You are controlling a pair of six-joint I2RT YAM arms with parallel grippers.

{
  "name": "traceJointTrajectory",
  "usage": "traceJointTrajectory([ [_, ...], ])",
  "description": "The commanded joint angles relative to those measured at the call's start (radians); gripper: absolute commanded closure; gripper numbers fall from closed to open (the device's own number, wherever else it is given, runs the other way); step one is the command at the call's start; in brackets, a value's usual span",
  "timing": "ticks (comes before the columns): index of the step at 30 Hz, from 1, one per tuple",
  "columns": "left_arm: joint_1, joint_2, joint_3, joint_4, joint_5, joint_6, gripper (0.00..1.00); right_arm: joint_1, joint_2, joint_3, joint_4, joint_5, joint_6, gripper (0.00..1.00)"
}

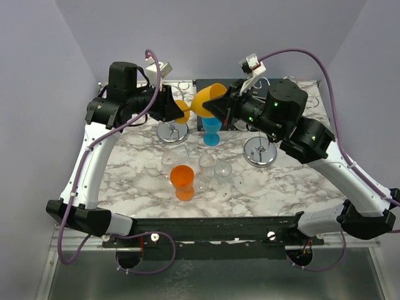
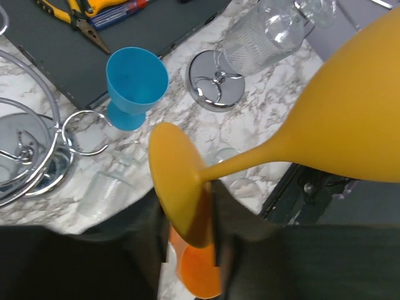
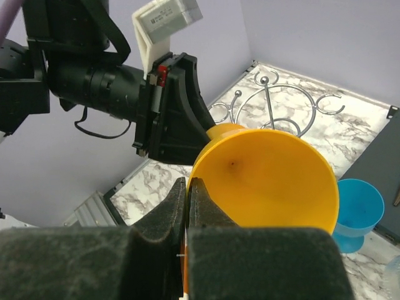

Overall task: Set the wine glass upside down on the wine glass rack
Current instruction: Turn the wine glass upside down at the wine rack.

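Note:
A yellow wine glass [image 1: 208,99] hangs on its side in the air between both arms, above the back of the table. My right gripper [image 3: 187,187] is shut on the rim of its bowl [image 3: 269,181]. My left gripper [image 2: 187,231] has its jaws on either side of the glass's round foot [image 2: 175,181], with a gap still showing on one side. One chrome wine glass rack [image 1: 172,131] stands below the left gripper. A second rack [image 1: 261,152] stands at the right.
A blue cup [image 1: 212,131] stands under the held glass. An orange cup [image 1: 182,178] and several clear glasses [image 1: 222,170] sit mid-table. A clear glass [image 2: 262,31] hangs at the right rack. Pliers [image 2: 81,19] lie on a dark mat at the back.

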Motion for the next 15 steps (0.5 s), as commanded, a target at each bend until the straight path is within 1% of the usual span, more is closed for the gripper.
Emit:
traceJointTrajectory([
  [1, -0.005, 0.0, 0.047, 0.016, 0.022, 0.036, 0.81, 0.011, -0.055, -0.058, 0.066, -0.059, 0.025, 0.94],
  [3, -0.005, -0.009, 0.049, 0.014, -0.004, 0.071, 0.95, 0.011, -0.077, -0.085, 0.062, -0.085, 0.028, 0.81],
  [4, -0.005, -0.017, 0.05, 0.014, -0.014, 0.106, 0.98, 0.011, -0.089, -0.1, 0.057, -0.091, 0.032, 0.75],
  [6, -0.006, -0.036, 0.05, 0.01, -0.033, 0.163, 1.0, 0.01, -0.122, -0.135, 0.038, -0.101, 0.04, 0.58],
  [7, -0.006, -0.046, 0.047, 0.01, -0.04, 0.197, 1.0, 0.011, -0.142, -0.151, 0.02, -0.105, 0.045, 0.43],
  [8, -0.005, -0.059, 0.045, 0.01, -0.045, 0.243, 1.0, 0.011, -0.158, -0.165, -0.001, -0.111, 0.052, 0.32],
  [10, -0.006, -0.082, 0.042, 0.009, -0.06, 0.333, 1.0, 0.011, -0.19, -0.178, -0.069, -0.118, 0.059, 0.03],
  [11, -0.005, -0.093, 0.036, 0.008, -0.066, 0.382, 1.0, 0.011, -0.205, -0.18, -0.113, -0.116, 0.064, 0.0],
  [15, -0.007, -0.165, -0.015, 0.009, -0.053, 0.632, 1.0, 0.01, -0.249, -0.168, -0.256, -0.096, 0.072, 0.0],
])
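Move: Between the two hands hangs the yellow wine glass, bowl up and slanting. Its middle is about 5 cm right, 3 cm back and 6 cm above the left hand, with the foot already between those fingers. From the right hand, still gripping the rim, it lies some 5 cm left, 3 cm ahead and 6 cm down. The left rack stands about 12 cm ahead of the left hand, 4 cm left and 18 cm down; the blue glass 9 cm ahead, 12 cm right, 28 cm down. Closing on the foot of the yellow glass, the left hand takes it over, then lifts about 3 cm, drifts a little left and turns some 20 degrees, fingers tipping up. Meanwhile the right fingers open wide, let go of the rim, and that hand draws off about 7 cm, back, right and down. ##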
